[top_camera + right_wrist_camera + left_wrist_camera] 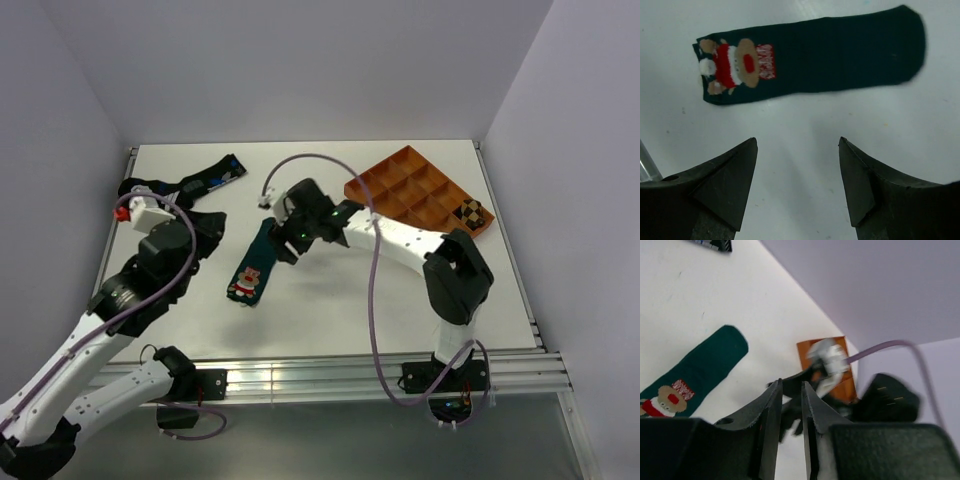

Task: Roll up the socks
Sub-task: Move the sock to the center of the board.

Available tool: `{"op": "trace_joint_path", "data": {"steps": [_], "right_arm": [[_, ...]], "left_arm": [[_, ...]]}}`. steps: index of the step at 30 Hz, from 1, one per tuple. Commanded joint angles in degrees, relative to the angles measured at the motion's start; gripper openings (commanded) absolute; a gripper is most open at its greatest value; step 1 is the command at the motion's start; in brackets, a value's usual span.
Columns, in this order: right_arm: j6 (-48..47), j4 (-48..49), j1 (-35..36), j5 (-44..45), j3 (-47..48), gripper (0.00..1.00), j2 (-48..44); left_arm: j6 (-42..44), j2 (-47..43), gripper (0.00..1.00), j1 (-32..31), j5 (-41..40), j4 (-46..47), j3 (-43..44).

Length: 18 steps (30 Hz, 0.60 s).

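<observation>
A dark teal-green sock [255, 262] with a red-and-white cartoon figure lies flat and stretched out on the white table. It also shows in the right wrist view [825, 50] and the left wrist view [700, 367]. My right gripper [797, 141] hovers by the sock's plain end [283, 240], open wide over bare table with nothing between its fingers. My left gripper [792, 384] sits off to the sock's left, its jaws a narrow gap apart and empty. A brown-and-black checkered sock [472, 212] lies bundled in a corner compartment of the orange tray [400, 180].
A dark sock with blue markings [215, 178] lies at the back left. More dark fabric [150, 190] is heaped near the left arm. The orange compartment tray occupies the back right. White walls enclose the table on three sides.
</observation>
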Motion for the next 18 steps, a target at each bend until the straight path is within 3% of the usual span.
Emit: {"op": "trace_joint_path", "data": {"steps": [1,8,18], "right_arm": [[3.4,7.0,6.7,4.6,-1.1,0.73,2.3],[4.7,10.4,14.9,8.7,1.3,0.72,7.9],[3.1,12.8,23.0,16.9,2.0,0.70,12.4]], "left_arm": [[-0.3,-1.7,0.28,0.1,-5.2,-6.1,4.9],[3.9,-3.3,0.29,0.1,-5.7,-5.7,12.1],[7.1,-3.3,0.31,0.1,-3.7,-3.1,12.8]]}}
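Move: The green sock lies under and beside the right gripper: its middle is about 3 cm ahead, 9 cm to the left and 13 cm below, with the reindeer cuff at its near end. The black sock is roughly 24 cm farther out and 24 cm left of that middle; the wooden tray's middle is some 19 cm farther out and 45 cm right of it. From the left gripper the green sock is about 8 cm ahead, 2 cm right and 30 cm below. Bring the right gripper back and to the left about 10 cm each way while sinking some 8 cm, towards the reindeer cuff of the green sock. Turn the wrist about 10 degrees counter-clockwise, keep the fingers wide open and touch nothing yet. Meanwhile raise the left gripper roughly 9 cm, easing it a little left and tipping its fingers up, clear of the sock. ##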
